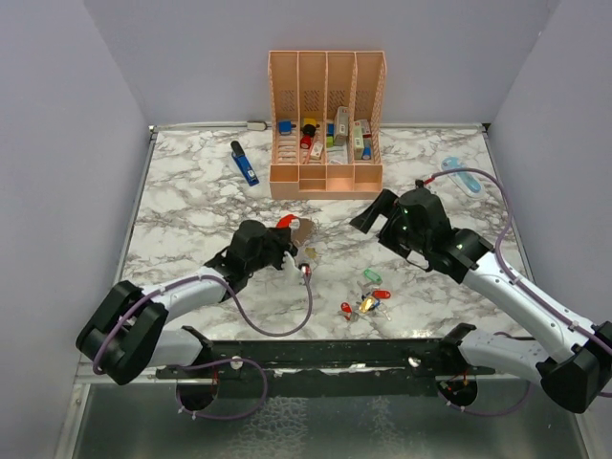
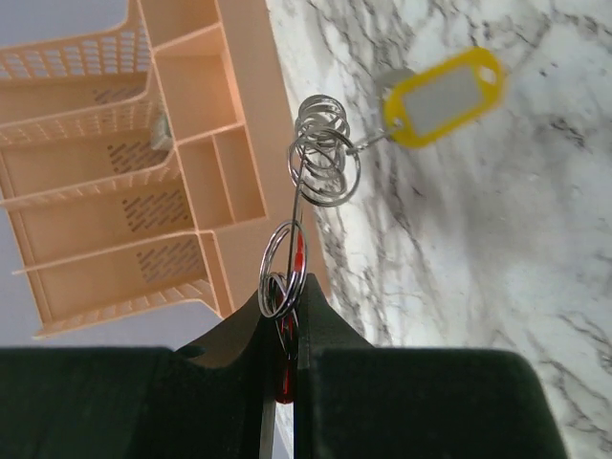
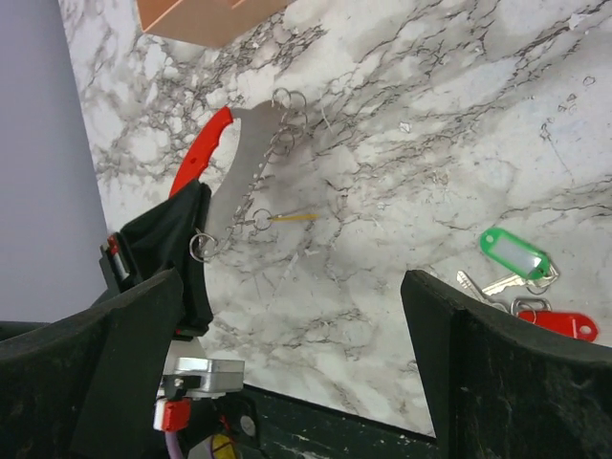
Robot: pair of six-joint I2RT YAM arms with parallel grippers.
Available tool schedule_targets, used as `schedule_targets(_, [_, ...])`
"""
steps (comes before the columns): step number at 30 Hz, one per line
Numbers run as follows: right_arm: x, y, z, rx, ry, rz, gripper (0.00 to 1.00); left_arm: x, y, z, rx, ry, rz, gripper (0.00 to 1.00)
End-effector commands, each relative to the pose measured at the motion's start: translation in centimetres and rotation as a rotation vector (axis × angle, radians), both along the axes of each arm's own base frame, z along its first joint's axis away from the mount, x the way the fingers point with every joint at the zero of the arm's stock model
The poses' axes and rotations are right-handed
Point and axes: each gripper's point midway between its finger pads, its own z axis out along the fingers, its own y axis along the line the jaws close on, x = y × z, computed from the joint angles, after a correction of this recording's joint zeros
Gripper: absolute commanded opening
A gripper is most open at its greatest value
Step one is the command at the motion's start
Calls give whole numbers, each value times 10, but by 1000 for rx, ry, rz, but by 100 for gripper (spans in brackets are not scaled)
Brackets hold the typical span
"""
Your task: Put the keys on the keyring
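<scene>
My left gripper (image 1: pixel 289 241) is shut on the keyring (image 1: pixel 292 226), a loop with one red side and one grey side, and holds it on edge just above the table. In the left wrist view the fingers (image 2: pixel 325 335) pinch its thin edge, with several small split rings (image 2: pixel 323 153) and a yellow tag (image 2: pixel 445 94) hanging from it. The right wrist view shows the keyring (image 3: pixel 239 163) from the side. Loose keys (image 1: pixel 368 296) with green, red and yellow heads lie at the front centre; green (image 3: pixel 516 253) and red (image 3: pixel 559 325) ones show there. My right gripper (image 1: pixel 387 206) is open and empty above the table (image 3: pixel 306 363).
A peach organiser (image 1: pixel 327 124) with small coloured items stands at the back centre. A dark blue stick tool (image 1: pixel 245 163) lies left of it. A pale blue flat tool (image 1: pixel 461 175) lies at the back right. Grey walls close in the marble table (image 1: pixel 191 210).
</scene>
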Motion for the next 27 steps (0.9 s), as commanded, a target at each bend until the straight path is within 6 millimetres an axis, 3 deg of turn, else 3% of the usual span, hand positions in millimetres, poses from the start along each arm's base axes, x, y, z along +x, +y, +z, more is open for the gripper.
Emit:
schedule_targets(1, [7,-10,3,-78,-45,-2,99,10,23,1,-41,-105,123,0])
schedule_targets(9, [6,-9,-8,-141,-22,48,99,36,85,-36,41,-92,311,2])
schedule_targets(12, [8,-8,-8,-165,-31,69,99,39,98,-39,52,-96,336,30])
schedule_targets(15, [10,-12,-14,-213,-17,69,99,28,106,-48,83,-93,327,49])
schedule_targets(20, [13,-19,-25,-325,30,90,99,12,116,-43,86,-118,317,65])
schedule_targets(22, [15,-19,-27,-356,35,112,99,7,115,-36,72,-102,310,93])
schedule_targets(23, [16,-18,-27,-363,37,118,99,3,115,-35,74,-82,299,98])
schedule_targets(27, [18,-19,-30,-367,31,111,99,-13,112,-33,86,-50,241,99])
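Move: The keyring is already in the shut left gripper. The table spot it is taken to lies about 9 cm to the left, 4 cm ahead and 9 cm below. Of its neighbours, the blue tool lies roughly 25 cm ahead and 14 cm left, the orange tray's middle some 27 cm ahead and 8 cm right, the loose keys about 13 cm back and 19 cm right. From the right hand, the spot is around 30 cm left, 10 cm ahead, 16 cm below. Swing the left gripper left about 12 cm with the keyring still pinched, sinking some 6 cm to the bare table and yawing about 20 degrees counter-clockwise, with a small reach forward and back on the way. Open the fingers wide to let go, then lift a few centimetres. Lower the open right gripper about 3 cm, rolling its left side down. ##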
